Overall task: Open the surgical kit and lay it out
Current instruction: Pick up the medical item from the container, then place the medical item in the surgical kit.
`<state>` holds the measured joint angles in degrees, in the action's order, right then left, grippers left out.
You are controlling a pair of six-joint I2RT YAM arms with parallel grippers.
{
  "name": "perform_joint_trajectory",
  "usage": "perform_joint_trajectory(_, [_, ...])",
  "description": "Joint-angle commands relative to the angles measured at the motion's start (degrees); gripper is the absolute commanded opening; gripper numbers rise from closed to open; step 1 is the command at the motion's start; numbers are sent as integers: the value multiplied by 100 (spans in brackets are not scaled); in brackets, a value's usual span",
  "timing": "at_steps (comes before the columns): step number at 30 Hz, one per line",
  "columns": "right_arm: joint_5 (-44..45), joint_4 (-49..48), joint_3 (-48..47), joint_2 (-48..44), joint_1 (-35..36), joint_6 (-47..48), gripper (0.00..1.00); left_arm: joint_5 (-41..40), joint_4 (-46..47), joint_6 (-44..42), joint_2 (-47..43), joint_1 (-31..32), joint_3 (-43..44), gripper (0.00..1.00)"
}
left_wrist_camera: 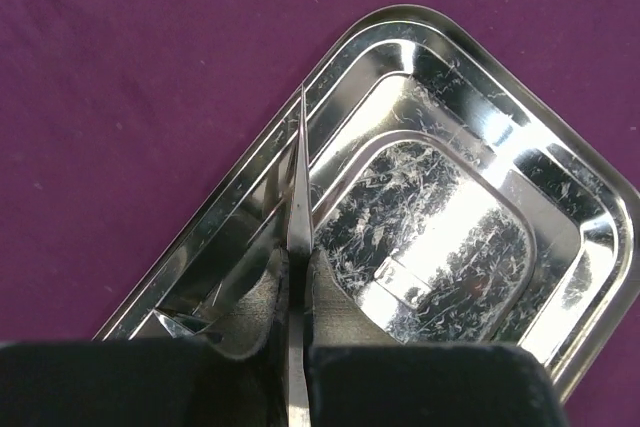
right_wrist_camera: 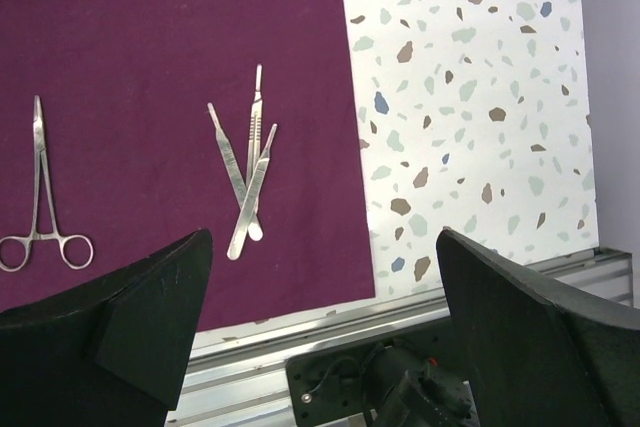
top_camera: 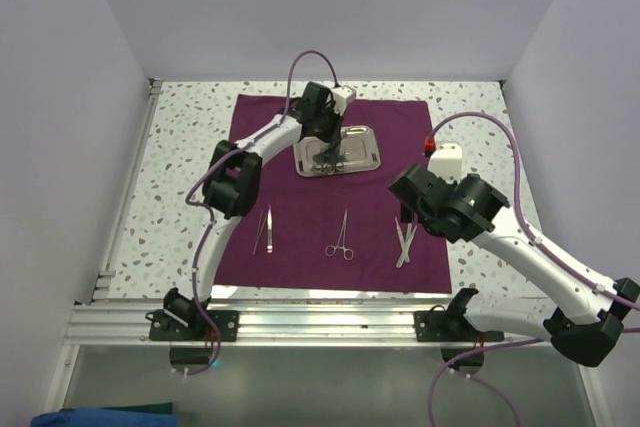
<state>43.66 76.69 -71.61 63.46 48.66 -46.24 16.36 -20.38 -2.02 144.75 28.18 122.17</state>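
The dark purple cloth (top_camera: 300, 207) lies spread flat on the table. The steel tray (top_camera: 362, 159) sits on its far part and also shows in the left wrist view (left_wrist_camera: 520, 177). My left gripper (top_camera: 323, 139) (left_wrist_camera: 297, 259) is over the middle of the tray, shut on a thin pointed silver instrument (left_wrist_camera: 300, 167). On the cloth's near part lie tweezers (top_camera: 266, 230), ring-handled forceps (top_camera: 341, 238) (right_wrist_camera: 40, 192) and three crossed scalpel handles (top_camera: 404, 240) (right_wrist_camera: 248, 172). My right gripper (top_camera: 413, 209) (right_wrist_camera: 325, 242) is open and empty, above the cloth's near right corner.
The speckled tabletop (right_wrist_camera: 470, 117) shows to the right of the cloth. An aluminium rail (top_camera: 320, 322) runs along the near edge with the arm bases. White walls enclose the left, right and far sides. A white box with a red knob (top_camera: 444, 157) is part of my right arm's wrist.
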Motion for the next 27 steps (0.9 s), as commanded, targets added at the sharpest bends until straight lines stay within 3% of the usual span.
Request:
perform_joint_trajectory(1, [-15, -154, -19, -106, -24, 80, 99, 114, -152, 1061, -455, 363, -570, 0])
perform_joint_trajectory(14, [-331, -927, 437, -651, -24, 352, 98, -1854, -721, 1828, -2510, 214, -219, 0])
perform_joint_trajectory(17, [-472, -1304, 560, -660, -24, 528, 98, -2110, -1063, 1863, -3153, 214, -877, 0])
perform_joint_trajectory(24, [-517, -2139, 825, -643, -41, 1090, 98, -2568, -1187, 2319, -5393, 223, -4643, 0])
perform_joint_trajectory(27, [-586, -2526, 693, -449, -76, 1476, 99, -2463, -1213, 2653, -6290, 240, -5734, 0])
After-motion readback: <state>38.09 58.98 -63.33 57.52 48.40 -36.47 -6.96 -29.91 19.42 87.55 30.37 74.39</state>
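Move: The left hand, low in the tray and already gripping a pair of tweezers, is taking it to the cloth by the two laid tweezers, about 27 cm back, 18 cm left and a couple of centimetres lower. The tray's middle is some 4 cm back and 1 cm right; the clamp on the cloth is about 27 cm back and 2 cm right. From the open right hand, the laid tweezers are roughly 45 cm left, 7 cm ahead and 22 cm below. Back and slightly left, the left hand first draws its gripped tweezers low across the tray for about 4 cm, then lifts steeply to some 21 cm up, swings back and left towards the laid tweezers and starts sinking, turning about 30 degrees counter-clockwise with the fingers still shut. The empty, wide-open right hand drifts about 3 cm left. ##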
